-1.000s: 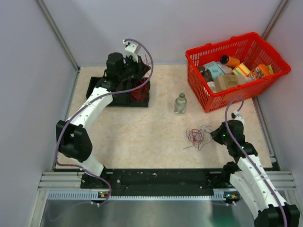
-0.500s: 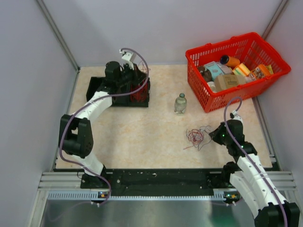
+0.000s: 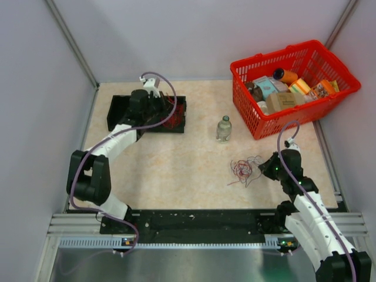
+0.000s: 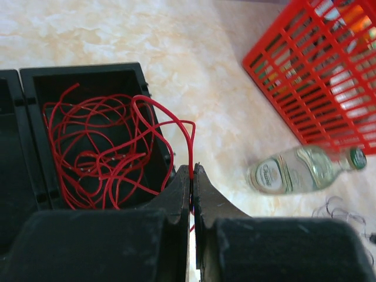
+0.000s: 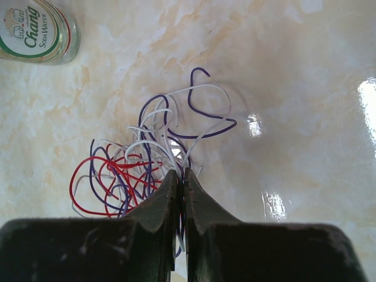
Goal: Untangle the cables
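Observation:
A tangle of red, white and dark blue cables (image 3: 243, 170) (image 5: 135, 167) lies on the table right of centre. My right gripper (image 3: 265, 171) (image 5: 181, 175) is shut on white and blue strands at the tangle's right edge. A separate red cable (image 4: 100, 150) (image 3: 171, 116) lies in loose loops in the right compartment of a black tray (image 3: 120, 111) (image 4: 82, 69) at the back left. One strand of it rises into my left gripper (image 4: 192, 170) (image 3: 166, 109), which is shut on it above that compartment.
A clear glass bottle (image 3: 224, 128) (image 4: 299, 170) (image 5: 35, 29) stands between the tray and the tangle. A red basket (image 3: 267, 126) (image 4: 305, 88) full of groceries sits at the back right. Walls close in the table on the left, back and right.
My left arm has come down and back toward the tray, lowering the red cable into its right compartment. The right arm and the tangle have stayed put.

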Motion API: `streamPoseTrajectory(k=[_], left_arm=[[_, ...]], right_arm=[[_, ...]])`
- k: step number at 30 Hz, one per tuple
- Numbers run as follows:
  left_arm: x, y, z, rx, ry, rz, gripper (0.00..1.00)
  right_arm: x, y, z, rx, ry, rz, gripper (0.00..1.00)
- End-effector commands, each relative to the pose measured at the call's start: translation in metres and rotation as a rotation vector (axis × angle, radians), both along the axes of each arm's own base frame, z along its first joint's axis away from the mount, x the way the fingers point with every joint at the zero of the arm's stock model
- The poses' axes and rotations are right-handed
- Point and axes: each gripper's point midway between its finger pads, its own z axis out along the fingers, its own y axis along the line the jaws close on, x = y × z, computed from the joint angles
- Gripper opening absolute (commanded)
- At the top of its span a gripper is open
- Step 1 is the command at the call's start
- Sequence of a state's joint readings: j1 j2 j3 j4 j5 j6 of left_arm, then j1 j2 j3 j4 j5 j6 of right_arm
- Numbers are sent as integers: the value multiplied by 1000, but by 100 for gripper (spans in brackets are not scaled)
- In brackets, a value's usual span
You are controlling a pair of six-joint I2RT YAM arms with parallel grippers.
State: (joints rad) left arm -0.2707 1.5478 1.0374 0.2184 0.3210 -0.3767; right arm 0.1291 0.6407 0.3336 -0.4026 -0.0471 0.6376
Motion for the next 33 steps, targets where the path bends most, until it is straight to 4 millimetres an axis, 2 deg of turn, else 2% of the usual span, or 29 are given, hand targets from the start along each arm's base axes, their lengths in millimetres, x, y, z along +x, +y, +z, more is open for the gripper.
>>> streamPoseTrajectory(k=[1, 4, 7, 8, 12, 14, 18, 19, 22, 25, 29, 30, 33], left_arm=[[33, 9, -10, 24, 129, 120, 0], [48, 10, -29, 37, 245, 135, 0], [62, 8, -39, 55, 304, 143, 0], [71, 10, -37, 68, 306, 170, 0], [86, 12, -52, 93, 319, 183, 0], [92, 16, -66, 133, 343, 198, 0], [87, 21, -91, 191, 426, 202, 0], [83, 20, -91, 189, 442, 189, 5], [73, 18, -77, 177, 429, 187, 29], [63, 19, -54, 152, 381, 197, 44], [50, 22, -28, 141, 348, 201, 53], [47, 23, -21, 139, 337, 202, 59], [36, 26, 2, 126, 298, 209, 64]], right_arm=[[7, 0, 9, 4, -52, 1, 1], [6, 0, 8, 4, -51, 3, 1], [7, -1, 9, 2, -52, 1, 1], [7, -1, 10, 2, -58, 1, 1], [7, -1, 9, 0, -56, 2, 1], [7, -1, 9, 1, -57, 1, 1], [7, -1, 9, 1, -57, 0, 1], [8, -1, 9, 0, -59, 1, 1], [8, 0, 9, 2, -57, 2, 1], [7, 1, 8, 6, -54, 9, 1], [7, 1, 8, 5, -55, 12, 1], [7, 1, 8, 6, -57, 12, 1], [7, 3, 8, 10, -57, 24, 1]])
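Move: My left hand, with the red cable pinched in it, hangs some 17 cm above the box's right-hand compartment, whose middle is about 2 cm ahead and 1 cm left. The empty middle compartment is about 11 cm left and 2 cm ahead. The glass bottle stands roughly 18 cm right and 6 cm back, its middle about 10 cm lower. From my right hand the right-hand compartment is about 20 cm ahead, 31 cm left and 3 cm down. I lay the last of the red cable into the right-hand compartment: my left hand swings forward about 9 cm while sinking some 10 cm, the fingers tipping down by about 30 degrees. Near the lowest point I open the fingers well apart and let go, drawing back about 4 cm and then rising about 5 cm. My right hand stays put, still pinching the blue and white strands of the tangle. ##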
